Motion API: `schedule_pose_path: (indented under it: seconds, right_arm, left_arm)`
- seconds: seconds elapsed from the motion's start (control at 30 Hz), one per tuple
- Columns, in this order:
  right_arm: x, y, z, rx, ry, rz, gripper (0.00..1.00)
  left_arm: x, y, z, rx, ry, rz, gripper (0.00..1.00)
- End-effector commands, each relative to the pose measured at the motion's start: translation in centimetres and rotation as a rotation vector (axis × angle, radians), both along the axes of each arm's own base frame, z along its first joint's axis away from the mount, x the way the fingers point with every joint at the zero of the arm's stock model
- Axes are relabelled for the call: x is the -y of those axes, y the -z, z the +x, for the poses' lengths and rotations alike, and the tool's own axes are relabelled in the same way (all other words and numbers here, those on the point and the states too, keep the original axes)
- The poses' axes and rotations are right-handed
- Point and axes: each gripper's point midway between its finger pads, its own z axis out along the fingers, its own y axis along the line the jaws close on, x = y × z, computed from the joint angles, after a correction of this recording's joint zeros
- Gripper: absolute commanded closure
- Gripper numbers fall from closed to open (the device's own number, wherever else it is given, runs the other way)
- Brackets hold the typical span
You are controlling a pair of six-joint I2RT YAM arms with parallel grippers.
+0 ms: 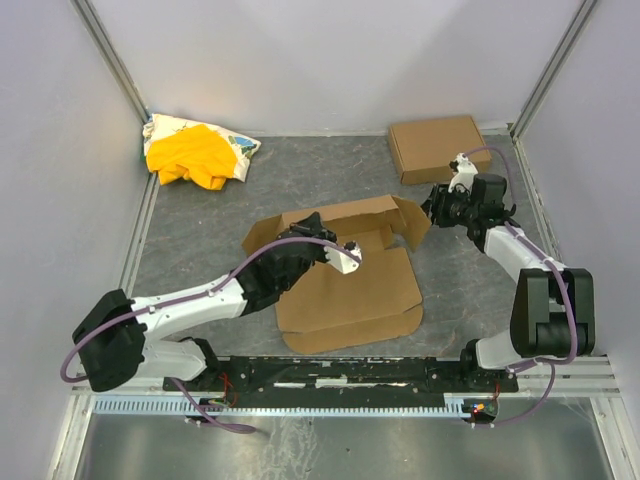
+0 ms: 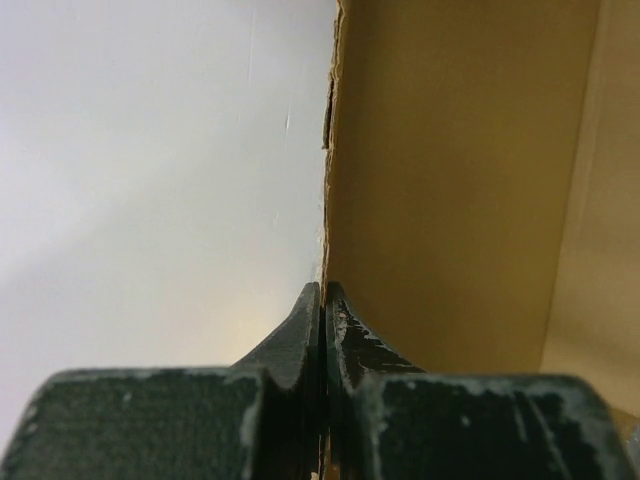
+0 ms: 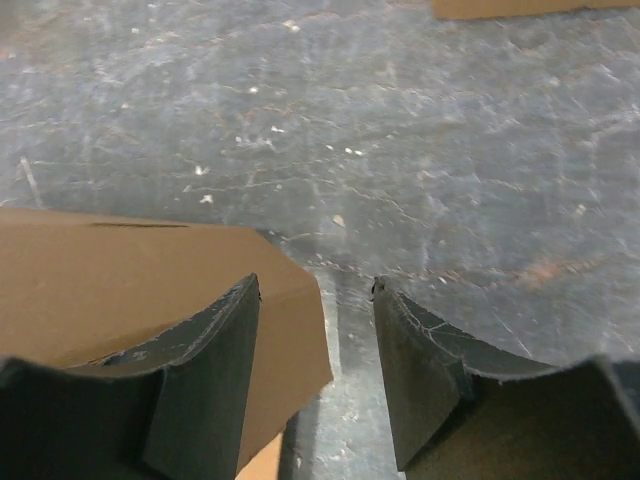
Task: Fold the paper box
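The paper box (image 1: pixel 350 290) lies partly folded mid-table, its base flat and its rear wall (image 1: pixel 335 215) raised. My left gripper (image 1: pixel 318 230) is at that rear wall. In the left wrist view its jaws (image 2: pixel 322 292) are shut on the wall's thin cardboard edge, with the brown inner face (image 2: pixel 450 180) to the right. My right gripper (image 1: pixel 432 208) is open beside the box's raised right flap (image 1: pixel 411 222). In the right wrist view that flap's corner (image 3: pixel 120 280) reaches into the gap (image 3: pixel 315 290) next to the left finger (image 3: pixel 215 360), and the right finger touches nothing.
A ready-made brown cardboard box (image 1: pixel 437 147) sits at the back right, and its edge shows at the top of the right wrist view (image 3: pixel 520 6). A yellow-and-white cloth heap (image 1: pixel 198 150) lies at the back left. White walls enclose the grey table (image 1: pixel 200 230).
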Motion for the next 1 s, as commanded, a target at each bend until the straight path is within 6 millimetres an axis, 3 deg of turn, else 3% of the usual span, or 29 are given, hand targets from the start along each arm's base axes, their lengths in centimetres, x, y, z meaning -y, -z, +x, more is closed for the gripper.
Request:
schedule_pose_path:
  seconds: [0.0, 0.37, 0.53, 0.83, 0.97]
  right_arm:
    - [-2.5, -3.5, 1.1, 0.179, -0.151, 0.078, 0.43]
    - [-4.1, -3.4, 0.1, 0.205, -0.239, 0.1, 0.43]
    - [-4.0, -3.0, 0.0, 0.208, -0.242, 0.081, 0.43]
    - [-2.2, -3.5, 1.5, 0.193, -0.135, 0.013, 0.44]
    - [0.4, -2.4, 1.7, 0.092, 0.025, -0.059, 0.48]
  left_arm:
    - [1.0, -1.8, 1.7, -0.017, -0.035, -0.076, 0.97]
    - [0.5, 0.8, 3.6, 0.02, -0.125, 0.056, 0.97]
    - [0.0, 0.7, 4.4, 0.055, -0.175, 0.081, 0.97]
    - [0.4, 0.2, 5.1, 0.076, -0.201, 0.054, 0.97]
    - [0.2, 0.1, 5.4, 0.069, -0.235, 0.05, 0.97]
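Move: The raised panel's right flap hangs beside the right hand, roughly 4 cm back and 4 cm left of it, its middle some 3 cm lower. The closed carton sits about 17 cm ahead and 1 cm to the right. From the left hand, still pinching the raised panel's edge, that flap is about 17 cm right, 3 cm ahead and 8 cm lower; the base panel's middle is 7 cm back, 4 cm right, 17 cm down, and the left flap 12 cm left, 1 cm ahead, 6 cm down. The raised panel, its edge kept in the left hand's closed fingers, is carried about 5 cm forward and then some 2 cm down as that hand turns roughly 10 degrees counter-clockwise. Beside the right flap, the right hand eases left about 3 cm, rising slightly and tipping its fingers up, then comes partway back; its fingers stay open and contact can't be made out. ##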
